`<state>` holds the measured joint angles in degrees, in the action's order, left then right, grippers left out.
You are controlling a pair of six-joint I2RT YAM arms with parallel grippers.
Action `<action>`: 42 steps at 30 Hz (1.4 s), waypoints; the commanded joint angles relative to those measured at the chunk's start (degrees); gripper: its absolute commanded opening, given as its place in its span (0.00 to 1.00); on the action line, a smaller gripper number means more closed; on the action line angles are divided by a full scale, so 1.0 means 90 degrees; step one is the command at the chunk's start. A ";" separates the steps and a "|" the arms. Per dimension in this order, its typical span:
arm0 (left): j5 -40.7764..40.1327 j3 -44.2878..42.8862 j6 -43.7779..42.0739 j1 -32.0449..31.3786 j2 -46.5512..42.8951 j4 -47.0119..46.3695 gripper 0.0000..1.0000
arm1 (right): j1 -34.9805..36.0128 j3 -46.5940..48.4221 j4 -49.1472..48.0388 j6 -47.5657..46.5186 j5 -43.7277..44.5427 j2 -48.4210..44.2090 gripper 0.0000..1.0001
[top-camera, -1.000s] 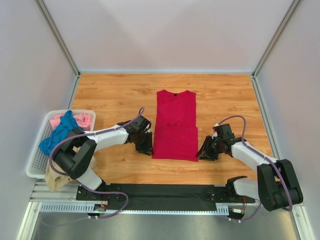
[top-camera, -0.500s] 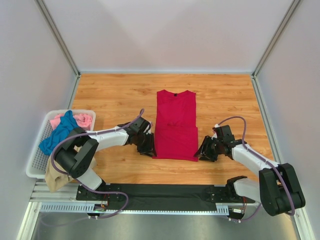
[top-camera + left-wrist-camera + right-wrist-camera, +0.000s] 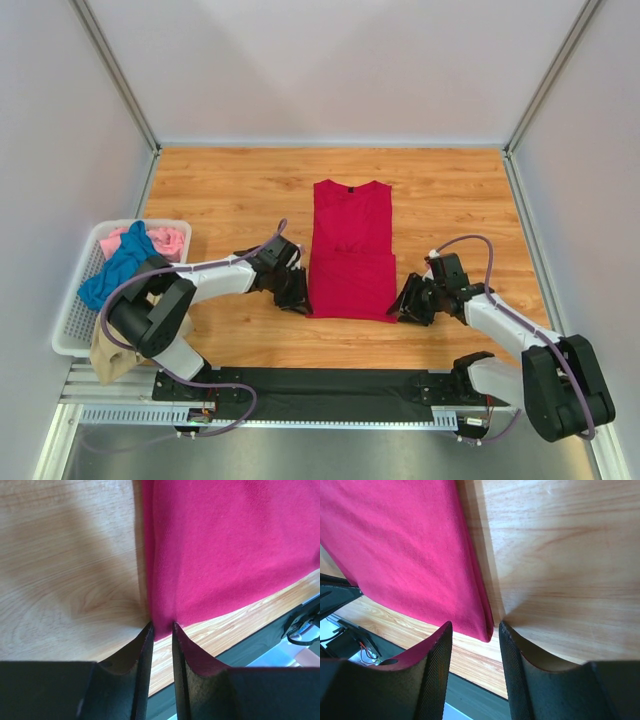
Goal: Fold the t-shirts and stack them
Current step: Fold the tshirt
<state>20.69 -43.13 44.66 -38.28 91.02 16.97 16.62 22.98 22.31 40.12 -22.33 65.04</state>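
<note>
The crimson red t-shirt (image 3: pixel 350 250) lies folded into a narrow strip on the wooden table, neck label at the far end and its lower part doubled over. My left gripper (image 3: pixel 297 298) is at its near left corner. In the left wrist view the jaws (image 3: pixel 162 626) stand narrow, with the red corner (image 3: pixel 225 545) between the tips. My right gripper (image 3: pixel 402 310) is at the near right corner. In the right wrist view it (image 3: pixel 475 625) is open, and the shirt's corner (image 3: pixel 405 545) lies between the fingers.
A white lattice basket (image 3: pixel 70 330) at the left edge holds a teal t-shirt (image 3: pixel 120 265) and a pink one (image 3: pixel 165 240). A tan one (image 3: pixel 110 355) hangs over its near side. A black rail (image 3: pixel 330 385) runs along the near table edge.
Both grippers have stayed at the shirt's near corners. The left one is still at the left corner; the right one has edged slightly nearer and left.
</note>
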 commanded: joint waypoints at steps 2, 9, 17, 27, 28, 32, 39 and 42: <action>-0.0336 0.0223 -0.0070 -0.0043 -0.0162 0.0224 0.30 | 0.0106 -0.0278 0.0373 0.0083 0.0459 -0.0097 0.45; -0.0501 0.0125 -0.0090 -0.0209 -0.0182 0.0379 0.29 | 0.0330 -0.0249 0.0451 0.0337 0.0586 -0.0244 0.45; -0.0687 0.0183 -0.0148 -0.0268 -0.0387 0.0566 0.34 | 0.0624 -0.0298 0.0530 0.0581 0.0967 -0.0322 0.45; -0.0677 0.0115 -0.0090 -0.0278 -0.0182 0.0545 0.21 | 0.0634 -0.0269 0.0237 0.0513 0.1163 -0.0010 0.27; -0.0697 0.0076 -0.0109 -0.0278 -0.0172 0.0594 0.10 | 0.0643 -0.0268 0.0246 0.0503 0.1162 -0.0029 0.22; -0.0726 -0.0041 -0.0129 -0.0287 -0.0406 0.0868 0.00 | 0.0643 -0.0152 0.0606 0.0416 0.1250 -0.0340 0.00; -0.0902 -0.0275 -0.0002 -0.0366 -0.1148 0.1424 0.00 | 0.0760 0.0102 0.1027 0.0288 0.1299 -0.1161 0.00; -0.0961 -0.0295 0.0027 -0.0463 -0.1324 0.1590 0.00 | 0.0829 0.0161 0.1213 0.0327 0.1338 -0.1347 0.00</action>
<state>13.91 -44.25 44.64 -41.74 81.21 26.96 23.51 22.50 29.76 43.92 -12.84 54.61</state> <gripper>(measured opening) 0.006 0.014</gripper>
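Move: Both my hands are down at the t-shirt's near hem. Its left corner lies right at my left fingertips, about 1 cm below the hand point, and its right corner lies between my parted right fingers, also about 1 cm below. From my left hand, the crossways crease has its middle some 12 cm ahead and 10 cm right. The collar's middle lies about 27 cm ahead and 9 cm left of my right hand. With the fingers still parted and low at the hem corners, I ease both hands back about 1 cm, the left also drifting outward to its left. I then close both grippers fully, pinching one corner in each while the right dips slightly and edges right, and start lifting: about 3 cm with my left hand, 1 cm with my right, still slightly apart. ##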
